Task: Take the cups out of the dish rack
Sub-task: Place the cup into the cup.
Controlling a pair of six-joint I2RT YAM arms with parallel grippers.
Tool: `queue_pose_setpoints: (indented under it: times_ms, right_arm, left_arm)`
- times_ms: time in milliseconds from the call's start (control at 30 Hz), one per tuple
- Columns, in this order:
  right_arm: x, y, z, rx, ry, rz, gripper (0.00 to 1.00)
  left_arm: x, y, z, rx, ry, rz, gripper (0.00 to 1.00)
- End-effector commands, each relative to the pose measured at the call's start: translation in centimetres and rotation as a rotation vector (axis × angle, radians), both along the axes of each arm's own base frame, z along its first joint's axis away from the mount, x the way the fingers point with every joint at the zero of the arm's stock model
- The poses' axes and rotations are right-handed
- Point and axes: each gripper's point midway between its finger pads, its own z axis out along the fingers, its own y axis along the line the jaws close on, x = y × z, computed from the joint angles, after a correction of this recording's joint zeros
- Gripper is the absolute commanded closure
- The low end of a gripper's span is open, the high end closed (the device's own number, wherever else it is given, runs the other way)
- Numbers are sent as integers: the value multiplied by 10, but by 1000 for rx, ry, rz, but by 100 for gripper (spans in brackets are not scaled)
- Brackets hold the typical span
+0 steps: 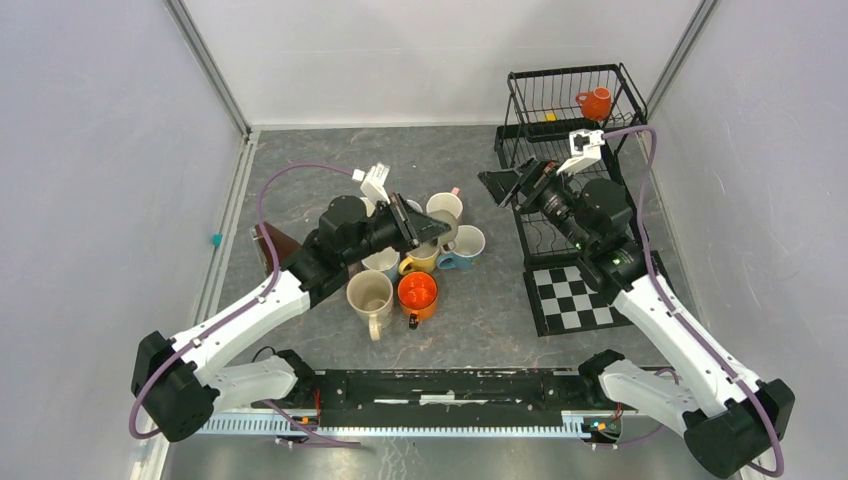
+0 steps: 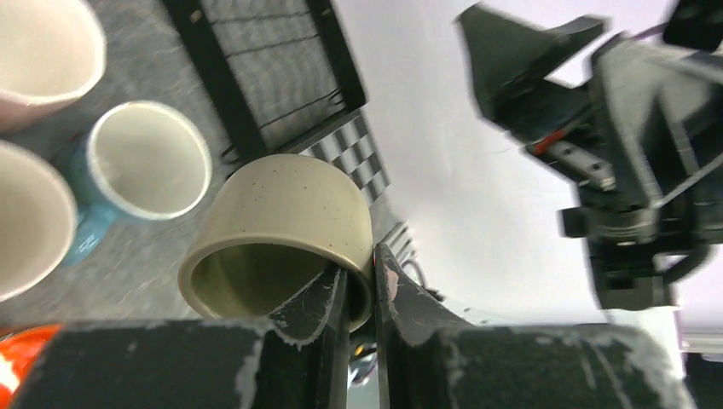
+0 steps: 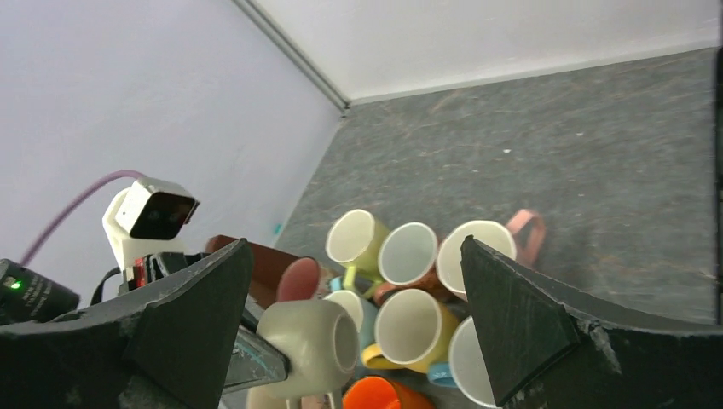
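My left gripper (image 1: 428,228) is shut on the rim of a grey-olive cup (image 2: 290,213), one finger inside and one outside. It holds the cup tipped on its side over a cluster of cups (image 1: 420,265) on the table: cream (image 1: 369,295), orange (image 1: 417,292), light blue (image 1: 465,243), yellow and pink. An orange cup (image 1: 595,102) sits in the upper tier of the black dish rack (image 1: 560,72). My right gripper (image 1: 505,185) hangs open and empty between the rack and the cluster. In the right wrist view the held cup (image 3: 311,345) lies below the gripper (image 3: 354,247).
A checkered mat (image 1: 572,297) lies in front of the rack. A flat brown wedge (image 1: 275,245) sits left of the cups, beside the left arm. White walls close in the table on the left, right and far sides.
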Motion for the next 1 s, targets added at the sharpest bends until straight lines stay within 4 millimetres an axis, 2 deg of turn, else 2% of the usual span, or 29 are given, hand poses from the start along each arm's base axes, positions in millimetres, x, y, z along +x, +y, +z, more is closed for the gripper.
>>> queue_pose_setpoints:
  times_ms: [0,133,367,600,700,967]
  right_arm:
    - [5,-27,0,-165,-17,-108,2]
    - [12,-45,-15,-252,13,-144,2]
    - [18,-61,-46,-284,82,-114,2]
    - [16,-67,-65,-311,105,-112,2]
    - [15,-68,-68,-319,106,-111,2]
    - [16,-67,-72,-327,108,-101,2]
  left_arm:
    - [-10,12,-12,156,-19,-5,98]
    - [-21,15,-32,321,13,-40,98]
    - [-34,28,-70,574,57,-51,98]
    - [-47,27,-106,734,143,-105,98]
    - [-49,24,-117,765,176,-119,98]
    - [-43,24,-129,806,198,-102,98]
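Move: The orange cup, where the held grey cup is to go, stands about 5 cm back and 4 cm left of the left hand, its middle some 24 cm below. At that same depth, the yellow cup is about 5 cm ahead and 4 cm left of the hand, and the big beige mug 6 cm back and 14 cm left. From the right hand, the orange cup is roughly 12 cm back, 16 cm left and 30 cm below. Bring the left gripper down about 15 cm, drawing it some 6 cm back and a little left towards the orange cup, and ease off at the end. As it sinks, tip the fingers by about 50 degrees from nearly level to steeply down, keeping the pinch on the grey cup's rim so its bottom leads towards the orange mouth. Meanwhile move the open right hand down and right, away from the cups towards the rack. ##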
